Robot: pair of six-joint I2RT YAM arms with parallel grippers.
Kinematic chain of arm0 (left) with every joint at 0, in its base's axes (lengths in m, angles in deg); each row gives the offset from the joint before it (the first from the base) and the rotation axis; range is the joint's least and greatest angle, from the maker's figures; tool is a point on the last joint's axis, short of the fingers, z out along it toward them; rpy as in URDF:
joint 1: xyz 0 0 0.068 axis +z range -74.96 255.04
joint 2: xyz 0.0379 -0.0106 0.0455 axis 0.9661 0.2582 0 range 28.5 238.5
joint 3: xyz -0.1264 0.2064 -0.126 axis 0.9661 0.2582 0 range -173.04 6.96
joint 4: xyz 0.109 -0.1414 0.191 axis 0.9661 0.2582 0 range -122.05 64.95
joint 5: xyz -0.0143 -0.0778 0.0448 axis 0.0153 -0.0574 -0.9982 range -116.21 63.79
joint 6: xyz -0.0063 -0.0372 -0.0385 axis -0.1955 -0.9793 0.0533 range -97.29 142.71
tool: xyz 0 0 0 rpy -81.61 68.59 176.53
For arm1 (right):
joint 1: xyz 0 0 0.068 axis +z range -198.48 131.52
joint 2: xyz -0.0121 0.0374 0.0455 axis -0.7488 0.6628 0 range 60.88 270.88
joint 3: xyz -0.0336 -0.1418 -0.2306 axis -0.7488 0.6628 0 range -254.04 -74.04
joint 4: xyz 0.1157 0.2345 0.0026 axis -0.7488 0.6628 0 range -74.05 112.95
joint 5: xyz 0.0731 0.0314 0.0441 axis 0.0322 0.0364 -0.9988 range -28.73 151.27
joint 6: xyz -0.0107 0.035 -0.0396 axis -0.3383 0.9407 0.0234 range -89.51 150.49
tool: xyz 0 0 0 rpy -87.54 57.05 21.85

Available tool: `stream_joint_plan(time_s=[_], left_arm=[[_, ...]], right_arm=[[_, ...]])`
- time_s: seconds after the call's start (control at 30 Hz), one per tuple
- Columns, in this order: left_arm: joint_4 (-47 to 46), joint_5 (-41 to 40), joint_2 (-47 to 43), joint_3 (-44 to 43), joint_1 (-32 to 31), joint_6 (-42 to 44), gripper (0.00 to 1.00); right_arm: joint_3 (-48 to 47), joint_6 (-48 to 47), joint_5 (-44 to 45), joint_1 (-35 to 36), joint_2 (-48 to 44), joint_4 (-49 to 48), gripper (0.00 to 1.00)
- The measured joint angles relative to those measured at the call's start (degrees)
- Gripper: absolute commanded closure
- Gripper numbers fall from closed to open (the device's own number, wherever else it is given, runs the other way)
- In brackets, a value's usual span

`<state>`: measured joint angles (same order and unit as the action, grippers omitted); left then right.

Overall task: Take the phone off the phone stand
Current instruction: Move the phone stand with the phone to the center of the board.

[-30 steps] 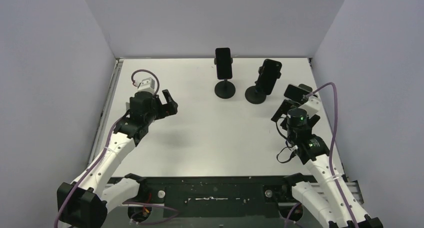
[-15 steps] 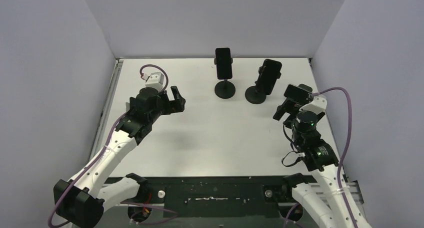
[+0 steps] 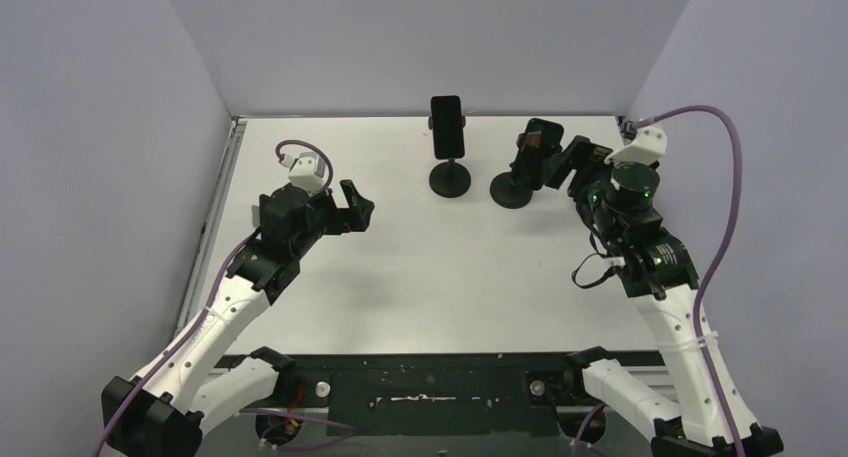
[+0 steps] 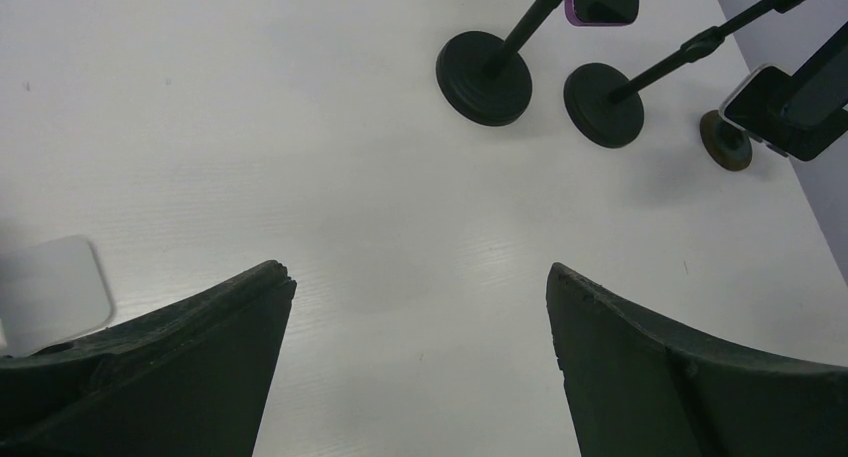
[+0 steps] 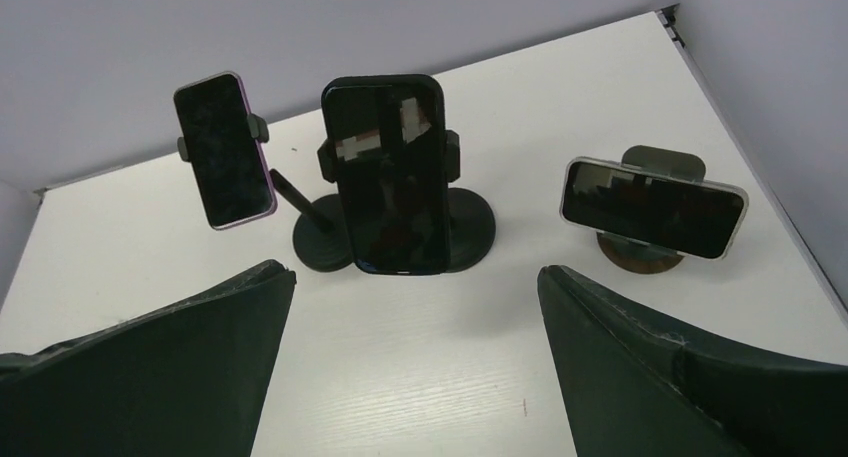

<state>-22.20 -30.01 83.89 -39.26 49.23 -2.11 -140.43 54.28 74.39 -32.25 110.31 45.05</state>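
Three phones stand on stands at the back of the white table. A purple-edged phone [image 3: 446,126] [image 5: 224,149] sits upright on a black stand [image 3: 449,180]. To its right, a larger black phone [image 3: 538,147] [image 5: 388,172] is clamped on a black round-based stand [image 3: 511,190] [image 5: 470,222]. A third phone [image 5: 653,207] [image 4: 785,102] lies sideways on a low brown stand [image 5: 640,254]. My right gripper [image 3: 575,164] [image 5: 415,271] is open, just right of the black phone and facing it, holding nothing. My left gripper [image 3: 355,205] [image 4: 417,274] is open over bare table.
Grey walls close in the table [image 3: 420,267] on the left, back and right. A white rounded piece [image 4: 50,292] shows at the left edge of the left wrist view. Purple cables loop above both wrists.
My right arm has risen and swung toward the back, bringing its open gripper from the right edge up beside the black phone. My left gripper has shifted slightly right.
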Motion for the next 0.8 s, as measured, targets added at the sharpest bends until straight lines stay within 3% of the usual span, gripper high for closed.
stream_joint_plan(time_s=[0.2, 0.4, 0.57, 0.8], left_arm=[[-0.33, 0.83, -0.02, 0.00, 0.00, 0.00, 0.03], [-0.37, 1.09, -0.02, 0.00, 0.00, 0.00, 0.03], [-0.48, 1.09, -0.02, 0.00, 0.00, 0.00, 0.03], [-0.50, 1.11, -0.02, 0.00, 0.00, -0.02, 0.03]], right_arm=[[-4.90, -2.40, 0.72, 4.22, 9.22, 2.69, 0.00], [-5.97, -2.67, 7.98, 12.28, 15.02, 4.48, 0.00], [-4.42, -1.46, 11.63, 11.47, 16.04, 3.76, 0.00], [0.72, 0.96, 9.44, 4.74, 16.00, 0.33, 0.00]])
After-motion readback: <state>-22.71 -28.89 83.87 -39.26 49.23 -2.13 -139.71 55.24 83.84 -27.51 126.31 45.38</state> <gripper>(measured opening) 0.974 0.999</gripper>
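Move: The middle phone stand with its upright phone stands some 17 cm ahead of the right hand, about 2 cm to its left, its middle about 20 cm lower. From that hand, the left phone stand is roughly 21 cm ahead and 18 cm left, equally low; the right stand, its phone lying sideways, is 15 cm ahead, 15 cm right and 24 cm lower. From the idle left hand the middle stand lies about 16 cm ahead, 36 cm right and 9 cm down. Heading for the middle phone stand with nothing touched yet, the right hand sinks about 9 cm while reaching 5 cm forward. It first swings some 6 cm left, then comes most of that way back right, tipping its still wide-open fingers downward by roughly 15 degrees. ##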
